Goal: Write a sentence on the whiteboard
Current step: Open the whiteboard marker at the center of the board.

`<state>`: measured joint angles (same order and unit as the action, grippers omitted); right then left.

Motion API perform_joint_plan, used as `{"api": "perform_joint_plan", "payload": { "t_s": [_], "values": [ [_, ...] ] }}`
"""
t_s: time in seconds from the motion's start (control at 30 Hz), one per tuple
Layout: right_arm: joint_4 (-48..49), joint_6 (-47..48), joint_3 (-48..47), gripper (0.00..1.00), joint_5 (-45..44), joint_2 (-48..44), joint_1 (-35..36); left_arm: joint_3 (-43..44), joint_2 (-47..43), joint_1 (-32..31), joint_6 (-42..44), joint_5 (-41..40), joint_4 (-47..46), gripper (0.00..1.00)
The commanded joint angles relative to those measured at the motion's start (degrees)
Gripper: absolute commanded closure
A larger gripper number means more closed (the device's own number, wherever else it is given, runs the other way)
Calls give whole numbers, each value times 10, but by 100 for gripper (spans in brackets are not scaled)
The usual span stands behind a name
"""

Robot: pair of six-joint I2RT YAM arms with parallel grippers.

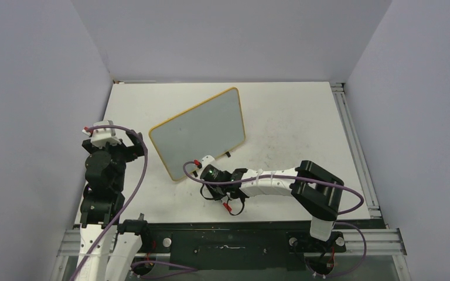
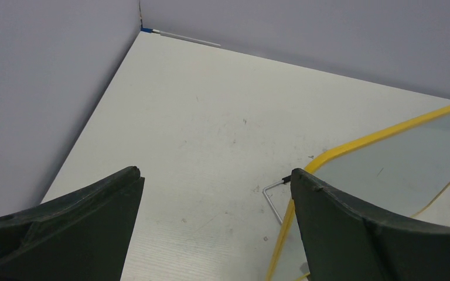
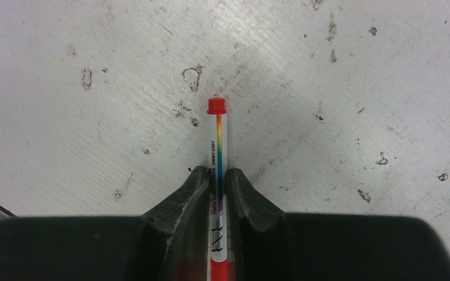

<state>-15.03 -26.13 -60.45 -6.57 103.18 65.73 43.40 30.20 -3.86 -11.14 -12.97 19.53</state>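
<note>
The whiteboard (image 1: 202,132), pale grey with a yellow frame, stands tilted at the table's middle. Its corner (image 2: 398,158) also shows in the left wrist view. No sentence shows on its face. My right gripper (image 3: 217,171) is shut on a white marker (image 3: 218,137) with a rainbow stripe and a red end, just over the scuffed table. In the top view, the right gripper (image 1: 206,170) sits at the board's near edge, with the marker (image 1: 202,161) pointing at it. My left gripper (image 2: 215,174) is wide open and holds nothing, just left of the board (image 1: 130,139).
A thin wire foot (image 2: 272,196) sticks out from the board's corner beside my left gripper's right finger. Grey walls close the table on the left, back and right. An aluminium rail (image 1: 354,146) runs along the right edge.
</note>
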Motion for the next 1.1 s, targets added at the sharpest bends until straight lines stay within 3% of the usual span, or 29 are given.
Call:
{"api": "perform_joint_plan", "payload": {
  "t_s": [0.0, 0.47, 0.77, 0.93, 1.07],
  "values": [
    [8, -5, 1, 95, -17, -7, -7, 7, -2, -12, 12, 19, -23, 4],
    [75, -42, 100, 95, -130, -228, -9, 187, 95, -74, 11, 162, 108, 3],
    [115, -38, 154, 95, -105, -351, -97, 209, 143, -225, -14, 163, 75, 0],
    [125, -40, 155, 95, -108, -395, -127, 168, 166, -364, -48, 107, -7, 0],
    [155, -62, 156, 95, -107, -437, -134, 118, 180, -422, -106, 129, -103, 0]
  ]
}}
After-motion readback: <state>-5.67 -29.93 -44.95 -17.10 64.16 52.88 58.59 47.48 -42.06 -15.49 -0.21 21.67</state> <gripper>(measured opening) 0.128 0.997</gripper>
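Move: The marker is already pinched near its middle in the right hand's fingers, just at the table top. From that hand the whiteboard's middle lies about 22 cm ahead, 6 cm to the left and some 6 cm up; the left gripper waits roughly 27 cm to the left, 9 cm farther out and 27 cm higher. From the left hand the marker is about 27 cm to the right, 9 cm back and 27 cm below, the whiteboard's middle some 13 cm ahead, 21 cm right and 21 cm below. Keeping its pinch on the marker, the right hand lifts it some 17 cm, drawing off to the right and forward past the whiteboard's near right side while the wrist swings about 40 degrees from steeply down towards level, fingers pointing more to the left. The left hand, open throughout, first rises a little and then sweeps right over the whiteboard's near part towards the marker, ending a little farther back, its wrist turning about 50 degrees clockwise to face the right gripper. ##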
